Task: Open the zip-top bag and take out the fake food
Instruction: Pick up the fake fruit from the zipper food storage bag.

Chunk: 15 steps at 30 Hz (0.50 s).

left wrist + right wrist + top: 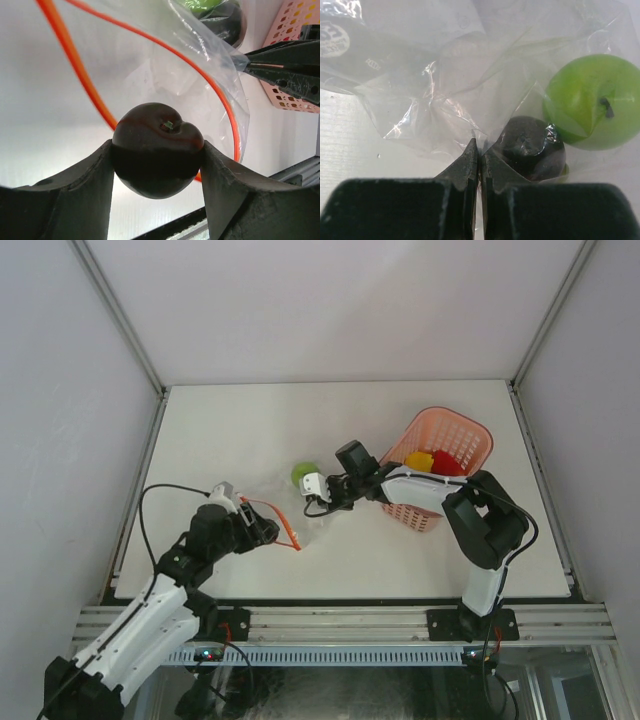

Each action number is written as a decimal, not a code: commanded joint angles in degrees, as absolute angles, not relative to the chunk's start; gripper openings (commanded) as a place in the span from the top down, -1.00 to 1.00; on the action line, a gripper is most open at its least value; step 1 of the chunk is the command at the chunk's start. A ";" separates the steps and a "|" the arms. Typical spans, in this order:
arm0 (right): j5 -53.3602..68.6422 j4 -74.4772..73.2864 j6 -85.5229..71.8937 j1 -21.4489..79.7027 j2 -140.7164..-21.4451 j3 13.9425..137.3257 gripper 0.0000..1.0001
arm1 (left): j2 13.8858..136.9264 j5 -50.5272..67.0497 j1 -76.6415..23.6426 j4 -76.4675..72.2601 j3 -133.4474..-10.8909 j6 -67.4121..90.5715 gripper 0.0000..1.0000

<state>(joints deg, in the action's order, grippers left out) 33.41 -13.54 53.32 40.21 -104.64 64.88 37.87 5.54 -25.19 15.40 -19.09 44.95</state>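
The clear zip-top bag (312,525) lies mid-table with its orange-red zip strip (75,65) spread in an open loop. My left gripper (157,150) is shut on a blackish-red round fake fruit (157,137) at the bag's mouth, one finger on each side of it. From above, the left gripper (262,530) sits at the strip's left end. My right gripper (479,150) is shut on a fold of the bag's plastic. Just beyond it, inside the bag, lie a dark fruit (535,147) and a light green fruit (592,102); the green one (303,475) also shows from above.
A pink basket (462,435) stands at the right with a yellow piece (418,460) and a red piece (447,466) in it. The right forearm lies across the basket's near-left side. The table's front edge runs just below the left gripper.
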 commanded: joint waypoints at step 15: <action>39.06 -19.60 47.13 41.42 -92.97 70.31 -0.25 | 21.46 1.39 -24.50 34.37 -36.06 47.35 0.62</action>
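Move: The left hand already holds a dark fruit out of the bag; the basket it is bound for lies about 34 cm to its right, 13 cm ahead and a little lower, with the right gripper some 10 cm to its right and 5 cm ahead. From the right hand, that held fruit is about 10 cm left, 5 cm back and 4 cm higher. The second dark fruit, still bagged, is about 4 cm ahead of the right hand and 1 cm left; the green apple is 7 cm ahead and 3 cm left, both slightly lower. The left hand keeps its grip on the dark fruit and lifts it about 8 cm away from the bag mouth, first easing some 3 cm left and 2 cm back and then going mostly straight up, with the fingers tipping slightly upward by the end. The right hand hardly shifts at first, then spreads its shut fingers to a bit over half open, letting go of the pinched bag film, and rises about 4 cm clear of it. ##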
